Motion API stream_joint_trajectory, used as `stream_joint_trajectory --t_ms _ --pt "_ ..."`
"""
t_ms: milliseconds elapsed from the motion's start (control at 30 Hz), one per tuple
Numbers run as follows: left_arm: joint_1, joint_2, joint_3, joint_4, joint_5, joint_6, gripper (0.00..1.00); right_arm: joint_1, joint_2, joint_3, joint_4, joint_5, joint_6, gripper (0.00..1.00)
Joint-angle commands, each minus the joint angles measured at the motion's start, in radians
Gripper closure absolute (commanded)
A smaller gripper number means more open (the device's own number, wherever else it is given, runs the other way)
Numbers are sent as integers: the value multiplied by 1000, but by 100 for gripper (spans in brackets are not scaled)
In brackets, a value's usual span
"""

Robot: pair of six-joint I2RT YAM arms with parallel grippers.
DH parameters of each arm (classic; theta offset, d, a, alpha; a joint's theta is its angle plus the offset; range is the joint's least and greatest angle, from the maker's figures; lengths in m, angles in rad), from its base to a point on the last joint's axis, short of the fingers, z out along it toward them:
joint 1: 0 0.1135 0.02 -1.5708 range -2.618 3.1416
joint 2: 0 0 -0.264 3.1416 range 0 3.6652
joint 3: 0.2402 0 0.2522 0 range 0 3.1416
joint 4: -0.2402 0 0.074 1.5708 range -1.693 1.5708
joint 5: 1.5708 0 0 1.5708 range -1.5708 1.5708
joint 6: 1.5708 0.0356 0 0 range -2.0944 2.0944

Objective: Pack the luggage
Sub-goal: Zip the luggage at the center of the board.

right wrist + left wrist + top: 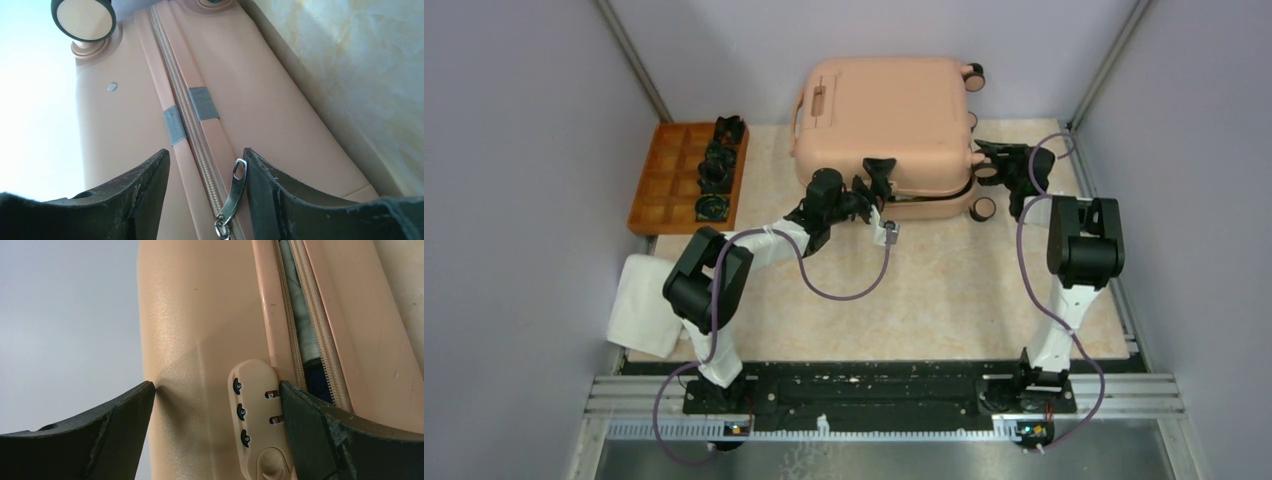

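Note:
The peach-pink luggage [884,110] lies flat at the back of the table with its lid down. My left gripper [216,387] stands open against its near side, one finger on each side of the upper shell beside the combination lock [255,415]. To the right of the lock the zipper gapes [306,330], and fabric shows inside. My right gripper [206,152] is open at the wheel end. Its fingers straddle the closed zipper track [186,120]. The metal zipper pull [232,192] stands between them, leaning on the right finger, with a gap to the left finger.
An orange compartmented tray [664,185] with black parts sits at the back left. A white cloth [646,305] hangs over the table's left edge. Grey tape patches [175,125] flank the zipper. A luggage wheel [82,17] shows above. Purple walls close in on both sides.

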Motion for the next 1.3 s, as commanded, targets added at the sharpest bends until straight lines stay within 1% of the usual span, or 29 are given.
stream_joint_trajectory --t_ms 0,67,233,400,533,600,867,1033,1200,1267 --pt "78 -39 142 404 -176 128 2 32 -1 54 82 -11 48 45" --pt "78 -40 141 404 -177 127 2 32 -1 52 87 -2 51 48" --pt "80 -40 143 403 -173 128 2 35 1 37 116 3 69 57" --pt "82 -42 139 404 -172 128 2 34 -3 0 157 11 98 75" --pt "84 -44 137 404 -169 128 2 34 -1 -13 177 11 111 92" --pt "84 -45 138 404 -168 129 2 34 -2 -20 187 10 118 99" --pt "87 -48 129 405 -167 127 2 34 -39 -88 180 25 105 100" --pt "85 -52 113 407 -155 130 2 34 -62 -125 203 39 99 100" --pt "82 -59 71 404 -141 137 2 35 -116 -135 149 50 10 100" --pt "81 -57 68 403 -146 139 2 34 -137 -151 132 62 0 100"
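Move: The zip pull, on the luggage's wheel side, is already between the right hand's open fingers, about 1 cm to the left and 1 cm below, level fore-and-aft, close by the lower finger. The grey tabs lie some 9 cm ahead and 3 cm left at its height. The near upper wheel sits roughly 3 cm back, 1 cm left and 6 cm above. From the left hand the zip pull is about 27 cm right, 9 cm ahead and 6 cm below. The zip pull is pinched as the half-open fingers of the right hand shut completely around it, the hand almost holding its place meanwhile. Keeping shut, the hand then draws back about 1.5 cm and out to its right by about 1 cm, away from the grey tabs, turning some 5 degrees clockwise. ##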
